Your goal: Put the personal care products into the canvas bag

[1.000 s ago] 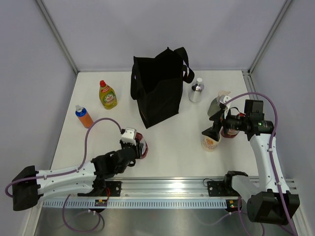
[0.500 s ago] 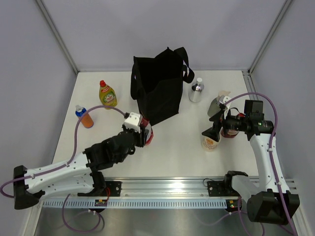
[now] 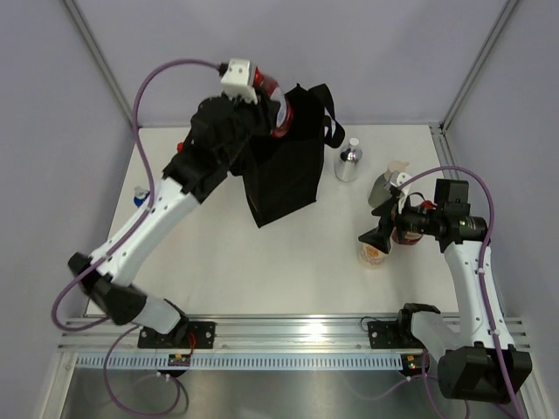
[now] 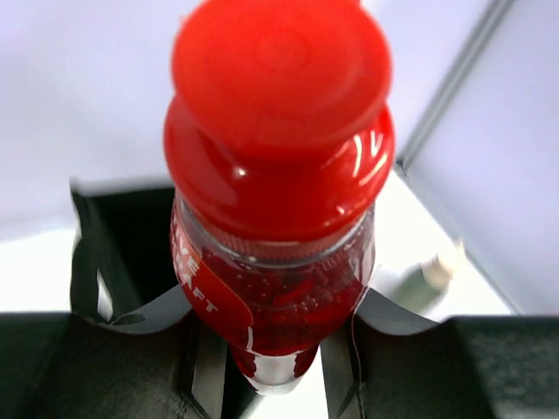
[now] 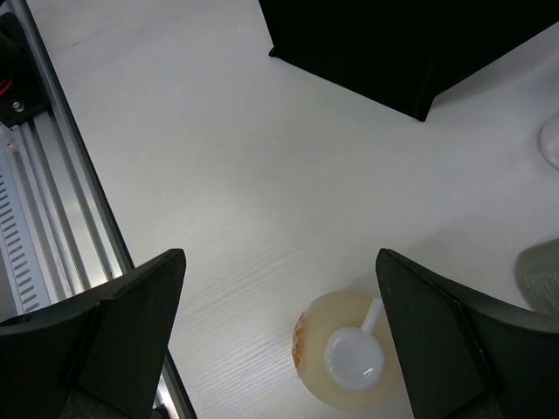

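Observation:
My left gripper (image 3: 267,106) is shut on a dark red bottle (image 3: 279,124) and holds it high over the open top of the black canvas bag (image 3: 288,175). In the left wrist view the red-capped bottle (image 4: 279,227) fills the middle between my left gripper's (image 4: 276,353) fingers, with the bag's dark inside (image 4: 118,253) below. My right gripper (image 3: 376,234) hangs open above the cream pump bottle (image 3: 374,252). In the right wrist view the pump bottle (image 5: 349,358) stands between the wide-apart fingers of my right gripper (image 5: 284,349), untouched.
A small silver bottle (image 3: 348,161) stands right of the bag, a grey-green bottle (image 3: 384,188) beside my right arm. An orange bottle with a blue cap (image 3: 138,195) peeks out at the left behind my raised arm. The rail (image 3: 288,336) runs along the near edge.
My left arm rose from low over the front of the table to high above the bag's mouth, carrying the dark red bottle. The right arm stayed still.

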`<control>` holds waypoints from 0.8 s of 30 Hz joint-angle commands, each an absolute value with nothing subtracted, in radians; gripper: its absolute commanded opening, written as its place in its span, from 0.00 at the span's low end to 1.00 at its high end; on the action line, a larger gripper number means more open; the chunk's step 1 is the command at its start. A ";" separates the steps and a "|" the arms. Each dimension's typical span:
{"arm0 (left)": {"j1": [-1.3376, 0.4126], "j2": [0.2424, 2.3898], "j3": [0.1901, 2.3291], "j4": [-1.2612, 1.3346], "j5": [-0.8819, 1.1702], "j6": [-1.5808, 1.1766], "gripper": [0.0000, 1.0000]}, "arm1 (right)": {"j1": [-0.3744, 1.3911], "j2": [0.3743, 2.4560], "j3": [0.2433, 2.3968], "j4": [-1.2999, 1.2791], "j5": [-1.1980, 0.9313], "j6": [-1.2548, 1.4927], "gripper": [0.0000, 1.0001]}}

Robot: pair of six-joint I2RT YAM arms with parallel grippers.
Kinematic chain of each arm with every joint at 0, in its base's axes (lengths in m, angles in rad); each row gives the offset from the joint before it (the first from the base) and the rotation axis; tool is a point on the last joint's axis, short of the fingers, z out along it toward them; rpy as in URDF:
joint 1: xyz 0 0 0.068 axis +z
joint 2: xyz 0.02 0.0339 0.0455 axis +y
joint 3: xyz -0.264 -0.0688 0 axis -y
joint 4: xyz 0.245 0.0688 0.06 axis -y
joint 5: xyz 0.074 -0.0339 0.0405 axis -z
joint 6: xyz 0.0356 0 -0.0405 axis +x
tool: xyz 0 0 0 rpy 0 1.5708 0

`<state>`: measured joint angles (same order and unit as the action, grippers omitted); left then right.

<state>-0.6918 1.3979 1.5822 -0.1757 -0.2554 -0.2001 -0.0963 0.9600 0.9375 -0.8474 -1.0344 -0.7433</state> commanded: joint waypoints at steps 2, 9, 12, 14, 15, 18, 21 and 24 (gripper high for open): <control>-0.597 1.581 1.891 0.002 -0.095 -0.138 0.07 | -0.095 0.945 0.946 -0.867 -1.068 -0.768 0.99; -0.522 1.773 2.028 -0.069 0.050 -0.196 0.06 | -0.095 0.945 0.945 -0.868 -1.051 -0.781 0.99; -0.526 1.775 1.935 -0.060 0.115 -0.193 0.06 | -0.095 0.950 0.945 -0.871 -1.046 -0.788 0.99; -0.529 1.772 1.869 -0.054 0.121 -0.178 0.06 | -0.095 0.954 0.946 -0.873 -1.046 -0.792 0.99; -0.529 1.773 1.853 -0.055 0.126 -0.155 0.06 | -0.095 0.957 0.946 -0.874 -1.048 -0.792 0.99; -0.529 1.801 1.830 -0.060 0.141 -0.083 0.08 | -0.094 0.963 0.948 -0.876 -1.048 -0.792 1.00; -0.528 1.857 1.857 -0.072 0.190 -0.020 0.10 | -0.095 0.966 0.948 -0.877 -1.045 -0.793 1.00; -0.525 1.931 1.897 -0.094 0.285 -0.006 0.12 | -0.095 0.965 0.946 -0.876 -1.043 -0.795 0.99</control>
<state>-0.5308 1.9045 1.8084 -0.2382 0.1638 -0.0742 -0.0963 0.9653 0.9375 -0.8696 -1.0382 -0.7708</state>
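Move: The left hand already holds the red-capped bottle high above the table. The canvas bag's open mouth lies about 8 cm ahead of it, 4 cm to its right and 17 cm below. On the table some 37 cm below the hand, the silver bottle stands about 7 cm ahead and 15 cm right, the yellow bottle about 5 cm ahead and 25 cm left. From the idle right hand the mouth is about 21 cm ahead, 20 cm left and 5 cm above. Keeping its pinch on the red-capped bottle, the left hand sweeps about 12 cm forward, rising slightly at first, until it is over the bag's mouth. It then sinks some 18 cm towards and into the opening while drifting about 5 cm right. The wrist tips its fingers down about 15 degrees, turns clockwise by about as much and rolls its left side up, and the fingers stay closed on the bottle. ##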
